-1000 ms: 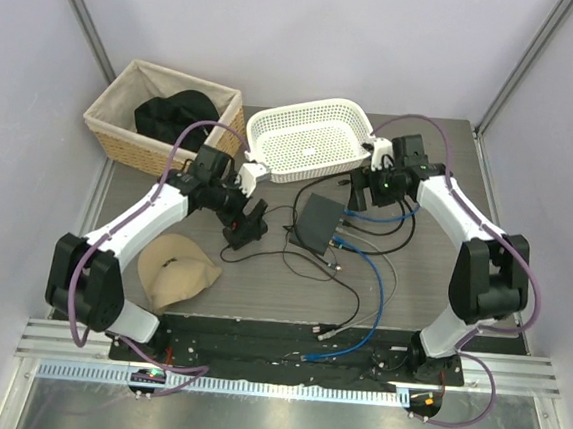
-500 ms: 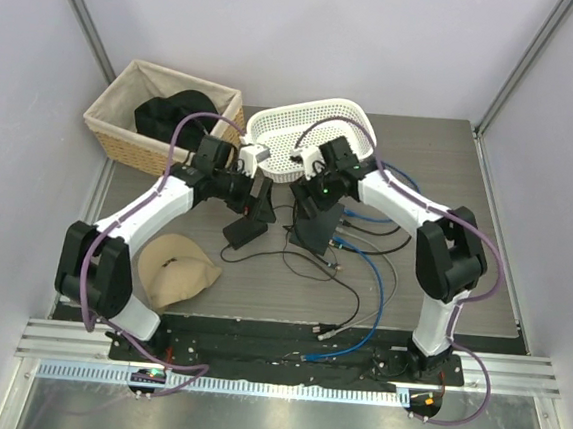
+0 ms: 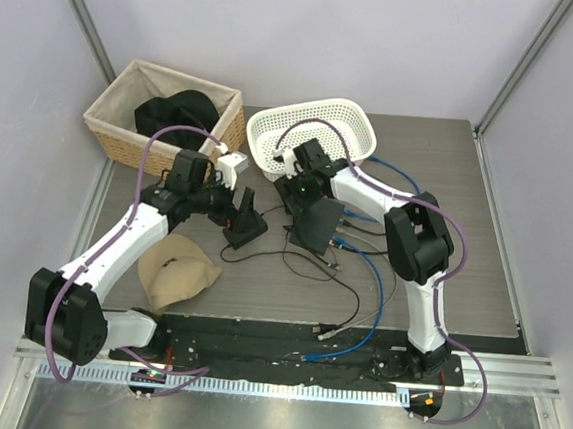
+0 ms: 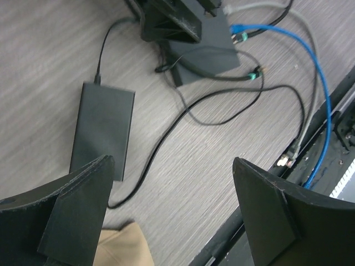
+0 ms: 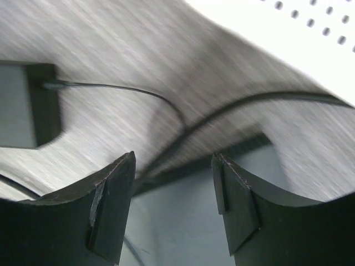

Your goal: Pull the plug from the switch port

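Observation:
The switch [image 3: 321, 226] is a flat black box lying at the table's middle; in the left wrist view the switch [image 4: 208, 50] sits at the top. A blue cable's plug [image 4: 239, 34] sits at its edge, beside a grey cable, and the plugs [image 3: 340, 243] line the switch's right edge. My right gripper [image 3: 295, 201] hovers over the switch's far left corner, its jaws apart and nothing between them; the switch's top face [image 5: 183, 221] fills the gap under my right gripper [image 5: 173, 194]. My left gripper [image 3: 244, 211] hangs wide open and empty above the table, and the left gripper [image 4: 175, 194] shows tabletop and a black cable between its fingers.
A black power-adapter brick [image 3: 246, 233] lies left of the switch, its thin lead curling across the table. A white plastic basket [image 3: 313, 137] stands behind, a wicker basket [image 3: 165, 114] at the back left, a tan cloth [image 3: 176, 270] at the near left. Loose blue and black cables [image 3: 375, 293] trail toward the front edge.
My right arm has swung left from beyond the switch's right side to above its far left corner, its jaws narrowing. My left gripper has risen a little, still wide open.

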Motion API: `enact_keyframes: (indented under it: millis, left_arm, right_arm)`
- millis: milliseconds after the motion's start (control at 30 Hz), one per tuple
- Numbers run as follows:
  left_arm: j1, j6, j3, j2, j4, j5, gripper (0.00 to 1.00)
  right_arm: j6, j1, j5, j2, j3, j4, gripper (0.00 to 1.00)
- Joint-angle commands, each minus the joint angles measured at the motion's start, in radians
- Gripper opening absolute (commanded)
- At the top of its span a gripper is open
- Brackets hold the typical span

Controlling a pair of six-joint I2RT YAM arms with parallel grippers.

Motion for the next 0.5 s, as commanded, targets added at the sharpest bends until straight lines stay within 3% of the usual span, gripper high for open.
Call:
enact_keyframes:
  millis: [0,300,467]
  left_arm:
    - [0.021,-0.004,-0.024,-0.035,0.039,-0.019,0.93]
    - [0.021,-0.003,-0.039,-0.038,0.057,-0.022,0.93]
    - [0.021,0.0,-0.038,-0.022,0.062,-0.023,0.93]
  right_arm:
    - [0.044,0.038,0.024,0.018,0.052,0.004,0.64]
    - [0.088,0.056,0.171,0.02,0.011,-0.013,0.53]
    - [0.121,0.058,0.208,-0.003,-0.011,-0.016,0.33]
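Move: The black cable I want lies almost under my right fingers, about 1 cm to the left and 2 cm below, where it crosses the switch's left edge. The switch's middle is about 1 cm back, 4 cm right and 4 cm down; the power brick about 4 cm back and 12 cm left, 4 cm down; the white basket's middle roughly 17 cm ahead and 2 cm right, 1 cm lower. From my left hand the cable is some 10 cm ahead, 11 cm right and 13 cm below. With my right hand I ease down just over 1 cm onto the black cable at the switch's edge, first shifting nearly 2 cm left and a little over 1 cm back, then returning about 1 cm to the right. As I settle, I turn the wrist some 5 degrees clockwise and narrow my fingers to a bit over half their starting gap, one on each side of the cable. ##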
